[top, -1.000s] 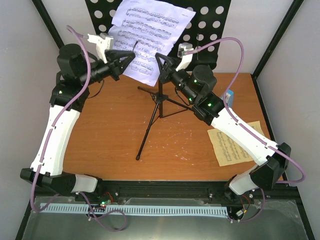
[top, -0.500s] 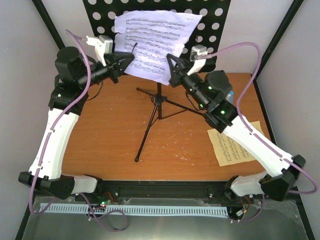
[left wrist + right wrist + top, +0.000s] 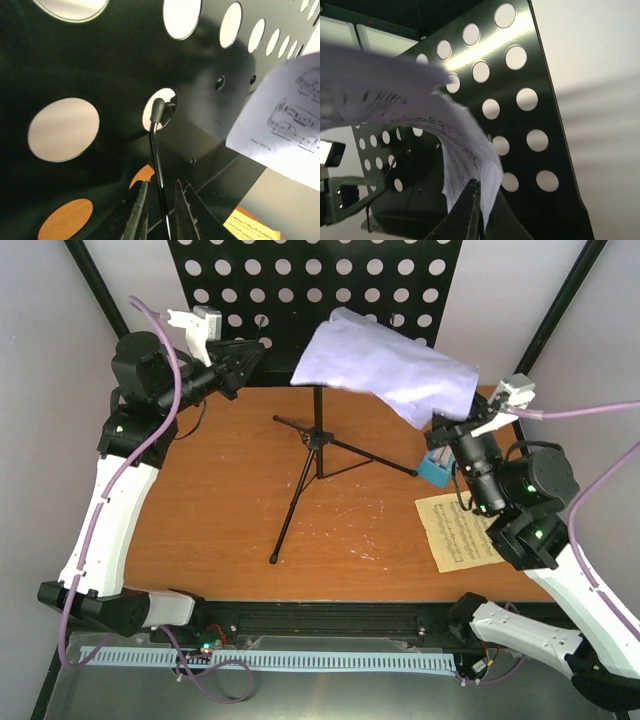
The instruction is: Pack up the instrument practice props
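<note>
The black music stand's holed desk (image 3: 300, 280) rises at the back on its tripod (image 3: 310, 455). My right gripper (image 3: 442, 424) is shut on an edge of the white sheet-music page (image 3: 385, 365), which hangs curled in the air in front of the desk's lower right part. In the right wrist view the page (image 3: 465, 145) is pinched at my fingertips (image 3: 479, 186). My left gripper (image 3: 256, 350) sits at the desk's left part. Its jaws (image 3: 160, 186) stand slightly open around the thin black retainer wire (image 3: 157, 145). The blue metronome (image 3: 435, 472) and yellow page (image 3: 465, 530) lie on the table at the right.
The wooden table (image 3: 230, 530) is fenced by a black frame with posts (image 3: 95, 285) at the back corners. Tripod legs spread across the table's middle. A cable tray (image 3: 300, 660) runs along the near edge.
My right gripper has pulled the white page off the desk and swung it right and toward the near side. The left gripper's jaws have parted a little; that arm stays by the desk.
</note>
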Motion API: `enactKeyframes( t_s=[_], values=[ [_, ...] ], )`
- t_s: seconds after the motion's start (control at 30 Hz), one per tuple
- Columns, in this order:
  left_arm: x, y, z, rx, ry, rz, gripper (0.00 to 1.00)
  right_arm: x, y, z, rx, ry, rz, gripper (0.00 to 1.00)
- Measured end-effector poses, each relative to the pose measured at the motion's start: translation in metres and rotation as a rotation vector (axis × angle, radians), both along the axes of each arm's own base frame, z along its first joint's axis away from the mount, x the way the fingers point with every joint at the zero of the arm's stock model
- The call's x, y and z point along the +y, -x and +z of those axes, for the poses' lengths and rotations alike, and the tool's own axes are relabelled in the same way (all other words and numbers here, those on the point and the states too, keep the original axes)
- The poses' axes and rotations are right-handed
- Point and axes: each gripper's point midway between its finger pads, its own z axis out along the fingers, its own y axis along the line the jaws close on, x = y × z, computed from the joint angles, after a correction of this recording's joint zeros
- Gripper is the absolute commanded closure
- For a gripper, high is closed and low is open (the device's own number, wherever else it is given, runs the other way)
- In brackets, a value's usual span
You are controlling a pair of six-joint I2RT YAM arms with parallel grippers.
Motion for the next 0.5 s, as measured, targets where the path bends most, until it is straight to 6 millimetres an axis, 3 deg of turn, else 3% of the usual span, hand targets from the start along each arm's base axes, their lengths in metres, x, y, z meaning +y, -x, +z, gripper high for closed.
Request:
enactKeyframes(
  t_s=[0.3, 0.5],
  values=[
    [0.001, 0.002, -0.009, 0.015, -0.009, 0.003, 0.30, -0.009, 0.031, -0.034, 0.094, 0.077, 0.099, 0.97],
    [0.007, 0.032, -0.029, -0.029, -0.022, -0.007, 0.06, -0.008, 0.063, -0.057, 0.151, 0.120, 0.242, 0.97]
  ],
)
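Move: The left fingertips are right at the stand's left page clip, its middle about 2 cm ahead; the stand's black desk centres roughly 8 cm ahead, 10 cm right and 5 cm above. The right hand already pinches the white sheet, whose middle is some 8 cm ahead and 8 cm left. The yellow sheet lies about 55 cm below that hand, 4 cm back and 15 cm right; the metronome is about 12 cm ahead, 9 cm right and 52 cm down. Fingers still shut on its edge, the right hand draws the white sheet back and down, about 6 cm each way, away from the black desk and down towards the yellow sheet, swinging some 15 degrees counter-clockwise and tipping downward. The left fingers spread wide around the page clip, then back out and down from it by about 3 cm each way. ##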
